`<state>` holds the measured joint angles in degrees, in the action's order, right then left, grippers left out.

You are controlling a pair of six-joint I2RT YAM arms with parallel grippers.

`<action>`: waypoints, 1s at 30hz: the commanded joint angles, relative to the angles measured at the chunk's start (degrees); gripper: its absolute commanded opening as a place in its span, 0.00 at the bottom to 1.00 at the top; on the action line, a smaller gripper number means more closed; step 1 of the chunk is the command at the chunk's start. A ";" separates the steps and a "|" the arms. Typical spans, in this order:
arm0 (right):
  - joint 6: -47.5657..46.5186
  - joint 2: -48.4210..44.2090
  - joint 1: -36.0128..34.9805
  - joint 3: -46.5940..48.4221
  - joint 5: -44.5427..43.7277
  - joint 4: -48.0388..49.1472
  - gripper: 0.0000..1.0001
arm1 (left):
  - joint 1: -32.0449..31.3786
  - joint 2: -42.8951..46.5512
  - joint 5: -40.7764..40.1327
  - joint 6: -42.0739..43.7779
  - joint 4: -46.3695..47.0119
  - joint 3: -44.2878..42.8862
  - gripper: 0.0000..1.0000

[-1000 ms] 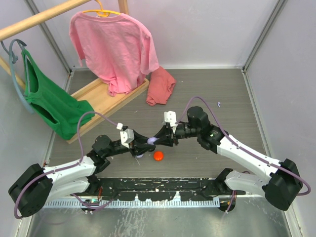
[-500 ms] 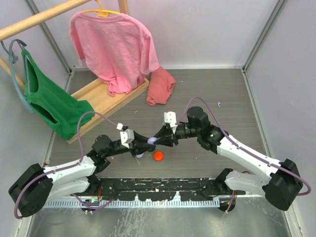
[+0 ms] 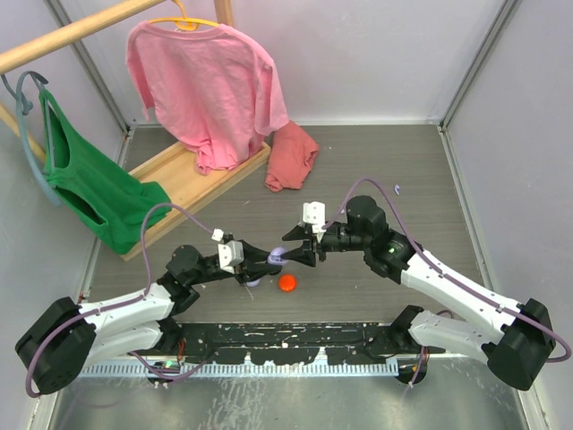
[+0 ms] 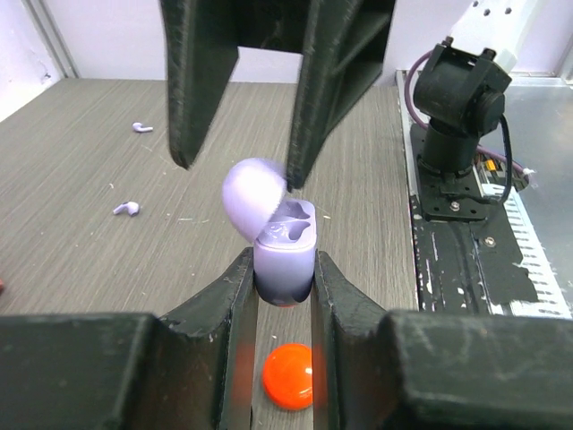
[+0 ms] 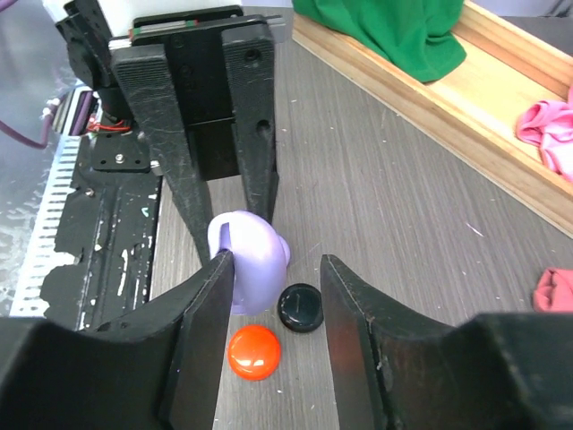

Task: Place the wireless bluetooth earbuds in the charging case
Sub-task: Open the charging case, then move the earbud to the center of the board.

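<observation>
The lavender charging case point(image 4: 285, 262) hangs above the table with its lid point(image 4: 253, 192) flipped up, and my left gripper point(image 4: 285, 269) is shut on its body. In the top view the case point(image 3: 278, 256) sits between both grippers. My right gripper point(image 5: 277, 269) is open; one finger point(image 5: 210, 296) is against the lid point(image 5: 251, 260) and the other stands apart from it. From the left wrist, the right gripper point(image 4: 237, 170) hangs just behind the lid. Two lavender earbuds point(image 4: 142, 127) point(image 4: 126, 209) lie on the table beyond.
An orange puck point(image 3: 286, 282) lies on the table under the case, with a black puck point(image 5: 300, 307) beside it. At the back left are a wooden rack base point(image 3: 192, 184), a pink shirt point(image 3: 206, 81), a green garment point(image 3: 89, 184) and a red cloth point(image 3: 291, 157).
My right gripper has opened its jaws and drawn back a little to the right. The left gripper has kept its hold on the case.
</observation>
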<state>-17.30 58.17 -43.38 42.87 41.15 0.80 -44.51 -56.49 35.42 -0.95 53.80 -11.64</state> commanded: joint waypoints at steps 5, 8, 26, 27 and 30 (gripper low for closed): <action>0.46 -1.42 0.13 2.24 -5.64 0.46 0.50 | -0.22 1.19 3.22 2.18 3.89 0.39 0.00; 1.00 -1.10 0.16 2.77 -6.55 -0.04 0.51 | -0.19 1.11 2.85 2.27 3.79 0.39 0.00; 18.69 7.17 8.70 9.80 -35.12 -8.42 0.73 | -0.19 0.87 -17.38 1.83 -6.07 -0.76 0.00; 19.25 9.03 9.60 10.11 -36.14 -9.06 0.73 | -0.19 0.98 -17.78 1.83 -6.15 -0.77 0.00; 21.15 12.97 12.80 10.87 -40.02 -10.30 0.73 | -0.17 1.28 -18.28 2.03 -6.83 -0.82 0.00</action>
<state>-0.95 67.22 -33.89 50.98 9.50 -7.22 -44.58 -56.36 19.99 0.71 45.65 -11.22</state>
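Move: The right hand is empty. The nearest loose earbud lies about 17 cm ahead, 14 to its right and 22 below. A second earbud is some 6 cm farther out than that one and 16 to its right. The open charging case is about 3 cm back and 3 left of the right hand, the black case some 22 cm below, 1 ahead and 4 left. From the left hand, which holds the charging case at its fingertips, the nearest earbud is roughly 19 cm ahead, 19 right and 19 below. Forward and to its right, the right hand draws away from the already open charging case towards the nearest loose earbud, slowly at first, then fast, about 15 cm in all. It swings some 45 degrees clockwise, opens its fingers wider and tips down, sinking late. The left hand keeps its pinch on the case, easing forward about 4 cm and down 3 with a small counter-clockwise turn. ##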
